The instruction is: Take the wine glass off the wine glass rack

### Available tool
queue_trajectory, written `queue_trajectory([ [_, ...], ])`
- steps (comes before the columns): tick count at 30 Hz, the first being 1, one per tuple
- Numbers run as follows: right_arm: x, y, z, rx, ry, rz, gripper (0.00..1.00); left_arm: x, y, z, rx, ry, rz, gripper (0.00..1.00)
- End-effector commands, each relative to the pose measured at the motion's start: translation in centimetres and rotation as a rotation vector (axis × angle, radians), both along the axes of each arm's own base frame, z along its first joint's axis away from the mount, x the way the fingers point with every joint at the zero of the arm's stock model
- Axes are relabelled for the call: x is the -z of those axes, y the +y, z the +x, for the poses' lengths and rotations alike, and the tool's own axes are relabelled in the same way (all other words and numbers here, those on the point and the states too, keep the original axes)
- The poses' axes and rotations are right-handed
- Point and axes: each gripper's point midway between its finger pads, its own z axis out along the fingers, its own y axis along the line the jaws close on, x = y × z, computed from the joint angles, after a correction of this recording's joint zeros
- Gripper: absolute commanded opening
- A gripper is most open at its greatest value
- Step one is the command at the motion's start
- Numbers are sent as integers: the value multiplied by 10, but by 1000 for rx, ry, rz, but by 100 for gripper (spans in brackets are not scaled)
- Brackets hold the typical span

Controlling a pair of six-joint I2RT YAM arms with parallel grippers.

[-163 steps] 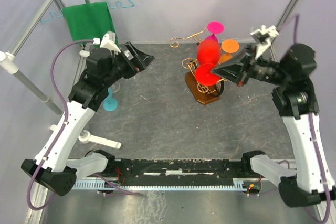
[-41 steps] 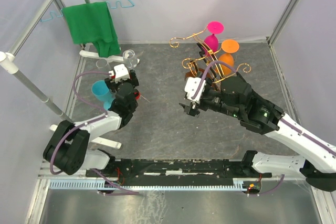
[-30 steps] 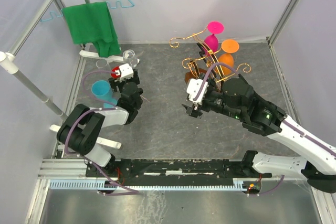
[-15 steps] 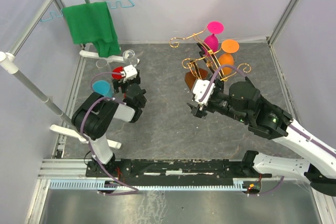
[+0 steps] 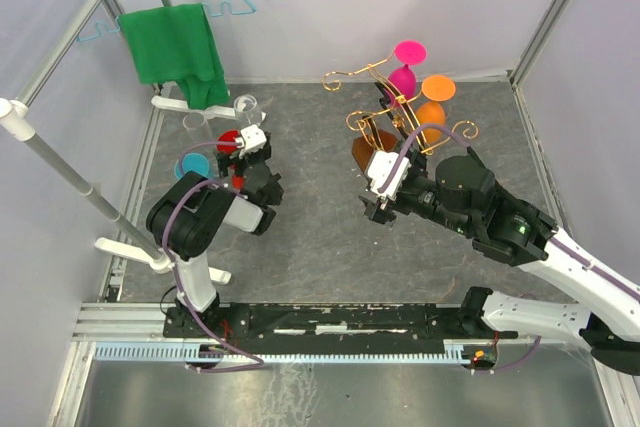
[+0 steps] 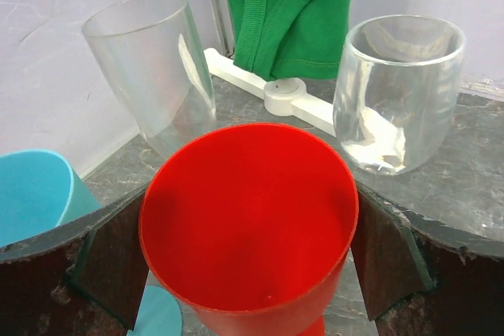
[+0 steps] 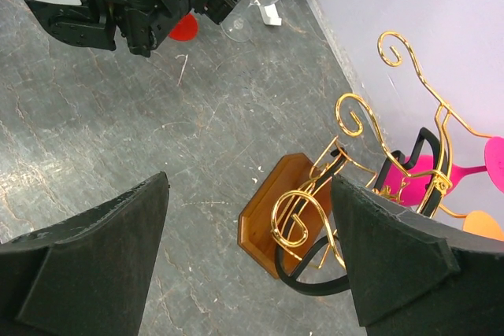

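Note:
The wine glass rack of gold wire stands on its brown wooden base at the back right. A pink glass and an orange glass hang on it. A red wine glass stands upright at the back left, its foot on the table. My left gripper is open, one finger on each side of the red bowl. My right gripper is open and empty, hovering in front of the rack, its tip over the table.
Two clear glasses and a blue glass stand close around the red one. A green cloth hangs on a turquoise hanger at the back left above a white bar. Metal poles run along the left side.
My left gripper has carried the red glass toward the back left among the other glasses, and its jaws have widened. My right arm came down.

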Motion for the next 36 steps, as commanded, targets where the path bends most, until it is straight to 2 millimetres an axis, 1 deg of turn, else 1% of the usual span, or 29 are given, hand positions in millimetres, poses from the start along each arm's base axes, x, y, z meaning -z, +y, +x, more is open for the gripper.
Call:
queue_trajectory([
  [1, -6, -3, 5, 23, -22, 15, 91, -14, -10, 2, 2, -25, -4, 99],
  [4, -6, -4, 4, 26, -23, 15, 91, -17, -11, -2, -6, -34, -16, 99],
  [7, -9, -7, 6, 46, -25, 26, 91, -23, -16, -7, 12, -43, -33, 99],
  [12, -20, -16, 17, 136, -16, 79, 90, -32, -26, -21, 26, -24, -47, 99],
  [15, -24, -19, 21, 165, 9, 111, 88, -39, -26, -28, 21, -12, -63, 99],
  [21, -28, -26, 35, 241, 68, 178, 87, -45, -19, -42, 10, 4, -120, 99],
  [25, -38, -38, 51, 322, 97, 253, 86, -54, -12, -55, -4, 1, -160, 99],
  [27, -46, -49, 65, 396, 126, 310, 83, -62, -11, -61, 4, -6, -192, 99],
  [28, -52, -56, 74, 445, 150, 351, 81, -72, -12, -65, 20, -23, -222, 99],
  [29, -55, -69, 87, 517, 176, 391, 78, -77, -14, -67, 43, -22, -246, 99],
  [30, -57, -78, 99, 575, 220, 439, 75, -84, -16, -69, 64, -24, -272, 99],
  [32, -59, -88, 122, 657, 350, 541, 66, -95, -23, -71, 131, -50, -361, 99],
  [34, -63, -93, 144, 678, 443, 641, 61, -107, -35, -73, 220, -48, -421, 99],
  [36, -69, -99, 164, 688, 495, 728, 58, -117, -42, -77, 277, -34, -465, 99],
])
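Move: The red wine glass stands between my open left fingers, its middle about 5 cm below them; the blue glass is some 8 cm left of it and 3 cm nearer, and two clear glasses stand about 4 cm farther out and 6 cm left, and 8 cm farther and 4 cm right of it. From my right hand, the orange glass hangs about 20 cm ahead, 17 cm right and 10 cm lower; the pink one is 27 cm ahead, 11 cm right, and the rack's middle 19 cm ahead, 9 cm right. I swing my empty right hand forward about 14 cm and right some 10, rising a little, towards the orange glass; it starts slowly, then speeds up, turning clockwise about 40 degrees, left side rising, as the fingers narrow by a third. My left hand, fingers still wide, shifts 3 cm right, pushing the red bowl along, then rises about 10 cm and backs off it. ##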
